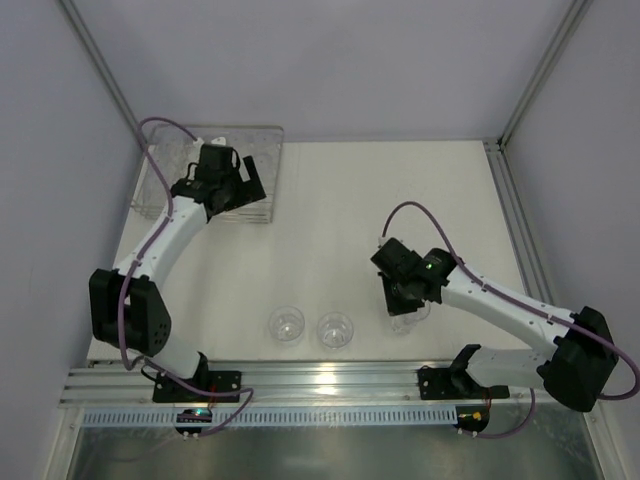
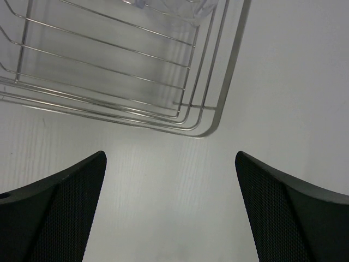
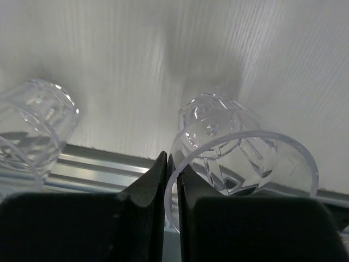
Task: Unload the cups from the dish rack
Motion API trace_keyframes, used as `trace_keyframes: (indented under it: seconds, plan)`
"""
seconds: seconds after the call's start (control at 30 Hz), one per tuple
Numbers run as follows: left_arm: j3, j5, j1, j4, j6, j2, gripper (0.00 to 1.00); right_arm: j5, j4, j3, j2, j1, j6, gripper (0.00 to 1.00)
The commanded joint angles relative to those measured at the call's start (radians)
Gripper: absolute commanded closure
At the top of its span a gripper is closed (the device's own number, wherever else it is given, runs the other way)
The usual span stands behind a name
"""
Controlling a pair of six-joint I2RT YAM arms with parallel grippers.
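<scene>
The dish rack (image 1: 262, 145) stands at the far left of the table. My left gripper (image 1: 247, 188) hovers over its right near corner, open and empty. In the left wrist view the rack's wire corner (image 2: 207, 126) lies just ahead of the gripper (image 2: 170, 158), and a cup (image 2: 203, 6) shows inside at the top edge. My right gripper (image 1: 398, 296) is shut on the rim of a clear cup (image 1: 411, 319), pinching its wall (image 3: 240, 158) between the fingers (image 3: 158, 180). I cannot tell whether it touches the table. Two more cups (image 1: 286, 324) (image 1: 336, 330) stand upright near the front edge.
An aluminium rail (image 1: 330, 382) runs along the table's near edge, also in the right wrist view (image 3: 92, 164). A standing cup (image 3: 32, 128) is just left of the held one. Grey walls and frame posts (image 1: 100, 70) enclose the table.
</scene>
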Motion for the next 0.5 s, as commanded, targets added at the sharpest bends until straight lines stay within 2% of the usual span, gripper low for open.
trace_keyframes:
  seconds: [0.0, 0.23, 0.47]
  plan:
    - [0.067, -0.103, 0.002, 0.008, 0.095, 0.079, 0.0, 0.028, -0.035, -0.063, -0.028, 0.136, 0.107, 0.96]
    - [0.221, -0.165, 0.003, 0.003, 0.127, 0.233, 0.0, 0.025, 0.011, -0.054, 0.036, 0.283, 0.209, 0.96]
    - [0.313, -0.225, 0.013, 0.031, 0.15, 0.349, 0.0, 0.021, 0.06, -0.022, 0.082, 0.313, 0.184, 0.96]
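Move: For the right gripper, pinching a cup's wall, the open table spot lies about 6 cm back, 1 cm left and 10 cm below; the nearer placed cup is some 11 cm left and 5 cm back, the other some 21 cm left and 4 cm back. From the left gripper, the rack's near right-hand cup is about 13 cm ahead, 2 cm right and 9 cm down; a second cup, 12 cm ahead, 5 cm left. Draw the right gripper back about 6 cm while lowering it some 3 cm, then ease it 3 cm left towards the two placed cups, fingers kept shut on the held cup's wall. Meanwhile, bring the wide-open left gripper forward about 7 cm and down 4 cm over the rack's near edge towards the remaining cups, rolling its left side up about 10 degrees; touch no cup yet. ##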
